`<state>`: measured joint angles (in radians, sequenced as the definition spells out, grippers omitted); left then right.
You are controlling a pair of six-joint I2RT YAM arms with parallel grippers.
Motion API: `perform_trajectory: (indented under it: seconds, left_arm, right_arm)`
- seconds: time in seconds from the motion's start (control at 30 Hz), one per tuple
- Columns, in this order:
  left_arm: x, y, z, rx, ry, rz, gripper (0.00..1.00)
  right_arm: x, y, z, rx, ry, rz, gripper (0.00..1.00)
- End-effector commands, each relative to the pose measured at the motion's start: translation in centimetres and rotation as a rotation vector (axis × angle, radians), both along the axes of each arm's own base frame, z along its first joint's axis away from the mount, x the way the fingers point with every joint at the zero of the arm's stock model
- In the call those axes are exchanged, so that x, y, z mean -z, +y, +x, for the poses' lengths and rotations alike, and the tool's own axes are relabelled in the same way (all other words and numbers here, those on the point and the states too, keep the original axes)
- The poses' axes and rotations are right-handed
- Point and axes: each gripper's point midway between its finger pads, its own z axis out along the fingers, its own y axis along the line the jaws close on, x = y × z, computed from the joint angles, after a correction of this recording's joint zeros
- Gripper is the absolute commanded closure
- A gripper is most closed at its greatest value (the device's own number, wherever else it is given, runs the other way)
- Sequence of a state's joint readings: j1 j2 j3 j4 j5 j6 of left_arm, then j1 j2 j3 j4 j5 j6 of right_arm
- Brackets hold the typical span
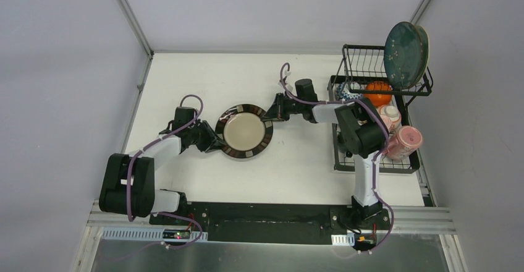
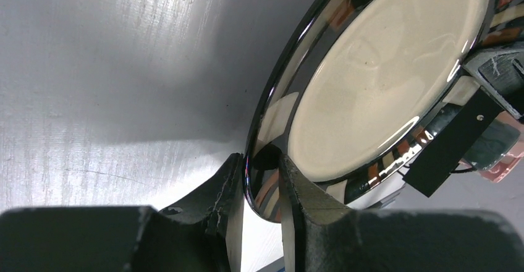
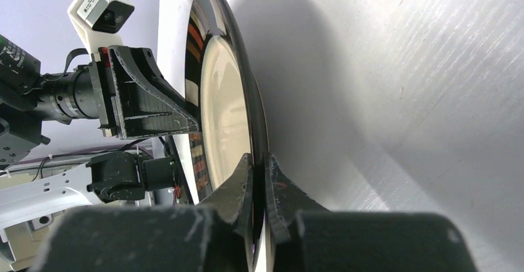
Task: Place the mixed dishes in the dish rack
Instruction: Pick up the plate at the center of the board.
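The dark-rimmed beige plate [image 1: 247,131] is at mid-table, between both arms. My left gripper [image 1: 216,141] is shut on its left rim; in the left wrist view the fingers [image 2: 262,161] pinch the glossy rim of the plate [image 2: 377,74]. From the other side, my right gripper [image 1: 270,114] is shut on the right rim, and its fingers [image 3: 259,161] squeeze the thin edge of the plate [image 3: 225,99]. The black wire dish rack [image 1: 341,154] stands at the right. A dark teal plate [image 1: 406,54] stands upright on its raised basket.
Inside the rack sit an orange bowl [image 1: 378,91], a patterned bowl [image 1: 347,91] and two pink cups [image 1: 405,141] [image 1: 389,117]. The right arm's elbow [image 1: 358,130] hangs over the rack's left side. White walls close in the table at the back and sides.
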<state>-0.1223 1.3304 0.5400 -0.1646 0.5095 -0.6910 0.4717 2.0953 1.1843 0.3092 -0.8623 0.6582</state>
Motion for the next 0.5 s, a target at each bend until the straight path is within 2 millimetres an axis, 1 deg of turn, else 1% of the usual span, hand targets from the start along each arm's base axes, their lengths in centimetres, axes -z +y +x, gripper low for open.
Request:
perform_trajectory:
  seconds: [0.0,0.07,0.17,0.23,0.37,0.43,0.47]
  left_arm:
    - [-5.3,-1.8,2.9,0.031,-0.190,-0.096,0.87]
    - [-5.4,-1.7,2.9,0.019,-0.193,-0.094,0.79]
    - [-6.1,-1.6,2.9,0.015,-0.206,-0.092,0.67]
    - [-6.8,-1.5,2.9,0.019,-0.219,-0.087,0.60]
    - [-8.9,-1.4,3.0,0.039,-0.258,-0.066,0.47]
    - [-10.2,-1.3,2.8,0.049,-0.280,-0.051,0.23]
    - [-11.0,-1.2,2.9,0.054,-0.301,-0.045,0.17]
  right_arm:
    - [-9.5,2.1,-1.5,-0.070,-0.150,0.145,1.00]
    - [-10.6,1.2,-0.7,-0.018,-0.161,0.138,1.00]
    - [-12.2,-0.3,0.5,0.060,-0.190,0.121,1.00]
    - [-13.4,-1.1,1.1,0.103,-0.208,0.106,1.00]
    - [-15.1,-2.4,2.1,0.165,-0.242,0.058,1.00]
    - [-16.0,-3.1,2.7,0.193,-0.253,0.042,1.00]
    - [-16.6,-3.4,3.0,0.205,-0.260,0.042,1.00]
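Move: Just ahead and to the right of the left fingers, the plate's middle lies about 8 cm right and 4 cm farther out, roughly level with them. From the right hand, already shut on the opposite rim, that middle is some 9 cm left and 4 cm back, about level. The dish rack's upper shelf is around 35 cm right of the right hand, 16 cm ahead and 15 cm up; below it, the orange bowl sits some 38 cm right, 9 cm ahead, at about hand height. Lifting the plate by its right-hand rim, the right hand rises about 8 cm with its grip kept, easing slightly to its right and turning some 10 degrees clockwise. The left hand rises about 6 cm along with it and a little forward, its wrist tipping up some 10 degrees, while its fingers spread wide and let go of the near-left rim. ##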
